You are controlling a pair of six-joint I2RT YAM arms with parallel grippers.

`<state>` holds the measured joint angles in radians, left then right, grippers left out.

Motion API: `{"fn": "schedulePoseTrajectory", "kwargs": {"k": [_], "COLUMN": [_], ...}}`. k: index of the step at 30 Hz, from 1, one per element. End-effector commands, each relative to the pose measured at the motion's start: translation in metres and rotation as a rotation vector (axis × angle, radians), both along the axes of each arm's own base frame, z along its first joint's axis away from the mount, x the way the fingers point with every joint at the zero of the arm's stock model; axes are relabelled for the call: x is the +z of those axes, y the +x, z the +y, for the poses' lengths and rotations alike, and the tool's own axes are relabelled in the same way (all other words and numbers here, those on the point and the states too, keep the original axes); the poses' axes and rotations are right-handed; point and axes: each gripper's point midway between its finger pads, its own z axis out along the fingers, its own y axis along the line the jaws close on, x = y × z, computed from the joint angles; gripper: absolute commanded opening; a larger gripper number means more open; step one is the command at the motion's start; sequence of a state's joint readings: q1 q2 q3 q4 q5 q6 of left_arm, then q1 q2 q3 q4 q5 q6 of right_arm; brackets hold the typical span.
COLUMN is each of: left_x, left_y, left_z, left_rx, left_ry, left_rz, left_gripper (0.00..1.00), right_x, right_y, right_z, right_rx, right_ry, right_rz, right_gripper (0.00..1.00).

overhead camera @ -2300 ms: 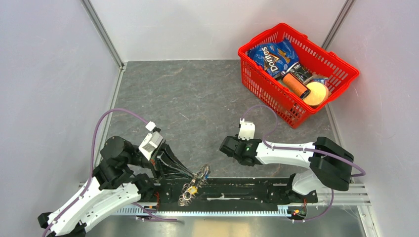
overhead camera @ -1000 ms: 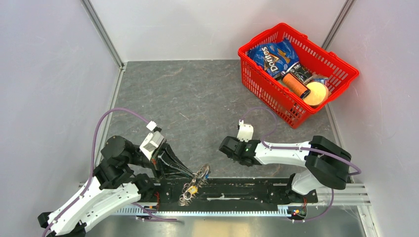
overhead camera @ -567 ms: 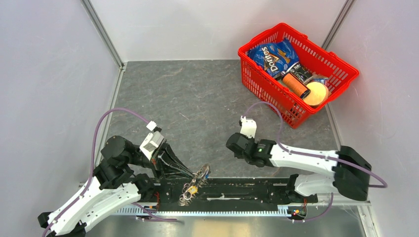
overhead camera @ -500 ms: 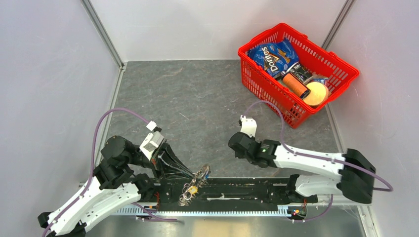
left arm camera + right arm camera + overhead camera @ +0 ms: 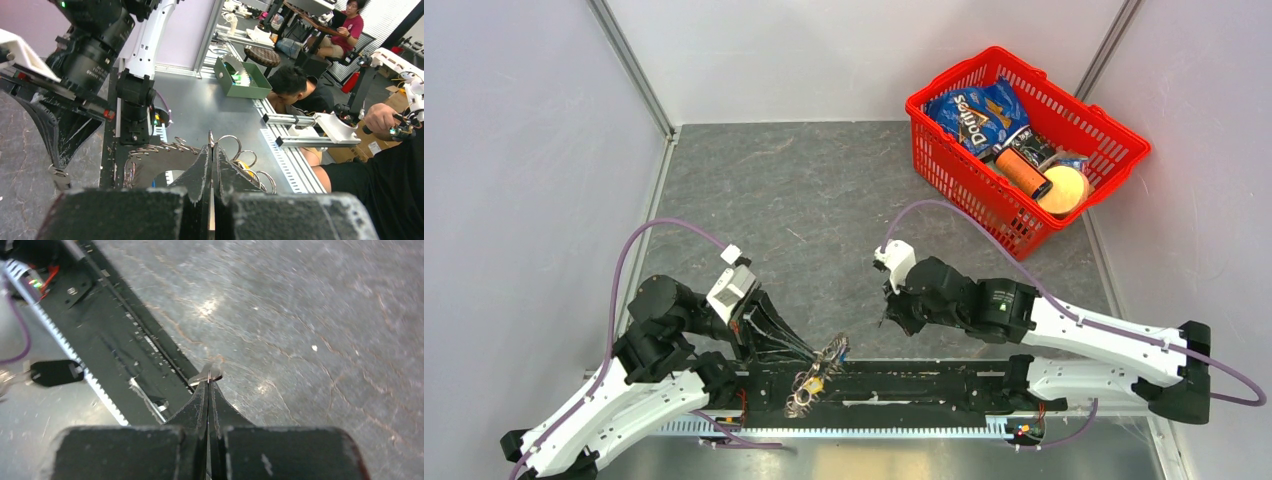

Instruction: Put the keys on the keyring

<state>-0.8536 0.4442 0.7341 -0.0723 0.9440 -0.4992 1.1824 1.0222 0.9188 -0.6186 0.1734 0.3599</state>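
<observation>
The keyring (image 5: 822,366) hangs over the black rail at the near edge as a bunch of silver keys and small rings. My left gripper (image 5: 820,352) is shut on it. In the left wrist view the jaws of the left gripper (image 5: 211,148) pinch a thin metal edge of the keyring (image 5: 145,167). Silver loops and a yellow key (image 5: 246,167) hang to their right. My right gripper (image 5: 890,318) points down over the table, right of the keyring and apart from it. The right gripper (image 5: 208,382) is shut on a small silver key (image 5: 213,372) seen edge-on.
A red basket (image 5: 944,165) stands at the back right, holding a Doritos bag (image 5: 979,112) and other groceries. The black rail (image 5: 924,380) runs along the near edge between the arm bases. White walls close in the grey table (image 5: 804,200) on three sides.
The right arm has stretched out to the left and its gripper has lifted off the table and tilted up from straight down, nearer the keyring. The left arm and keyring have not moved.
</observation>
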Motion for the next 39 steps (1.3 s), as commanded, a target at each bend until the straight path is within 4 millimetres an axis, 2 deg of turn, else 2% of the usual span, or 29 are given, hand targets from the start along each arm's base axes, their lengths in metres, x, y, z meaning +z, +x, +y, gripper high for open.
{"fn": "schedulePoseTrajectory", "kwargs": {"k": [1,5,13,24,34,39], "left_x": [0.027,0.03,0.03,0.036,0.039,0.041], "left_y": [-0.013,-0.021,-0.035,-0.037,-0.025,-0.018], "left_z": [0.01,0.017,0.025,0.021,0.009,0.001], "left_rx": [-0.033,-0.052,-0.119,-0.166,-0.152,-0.152], "left_ry": [-0.072,-0.085,-0.075,-0.099,-0.113,-0.124], "left_rz": [-0.026,-0.032,-0.026,-0.029,-0.008,0.014], "left_gripper": [0.02,0.02,0.02,0.02,0.02,0.02], "right_x": [0.036,0.058,0.119,0.183,0.217,0.222], "right_y": [-0.026,-0.041,-0.081,-0.104,-0.119,-0.116], "right_z": [0.021,0.029,0.034,0.046,0.051,0.058], "right_rx": [0.304,0.444,0.717,0.903,1.032,1.067], "right_ry": [0.037,0.056,0.171,0.297,0.366,0.353], "right_rz": [-0.047,-0.054,-0.061,-0.104,-0.145,-0.176], "right_gripper": [0.0,0.0,0.0,0.0,0.0,0.0]}}
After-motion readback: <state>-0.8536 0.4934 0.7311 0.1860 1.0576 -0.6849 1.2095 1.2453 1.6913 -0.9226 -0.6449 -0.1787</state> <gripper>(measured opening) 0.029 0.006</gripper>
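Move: I hold the keys in my shut right fingers; the keyring they are going to has its middle some 15 cm back, 11 cm left and 14 cm above that hand. On it, the yellow tag hangs roughly 2 cm behind the ring's middle, the blue tag about 2 cm in front of it and 3 cm to its right. From my left hand, which grips the keyring, the keys lie about 13 cm ahead, 11 cm right and 20 cm lower. I lift the keys with my right hand, about 20 cm up while drawing back some 11 cm and easing left, towards the front end of the keyring. My wrist swings roughly 55 degrees counter-clockwise and the fingers tip up nearer to level, still shut. My left hand keeps its pinch on the keyring, shifting it a couple of centimetres back and up with a slight clockwise turn. ##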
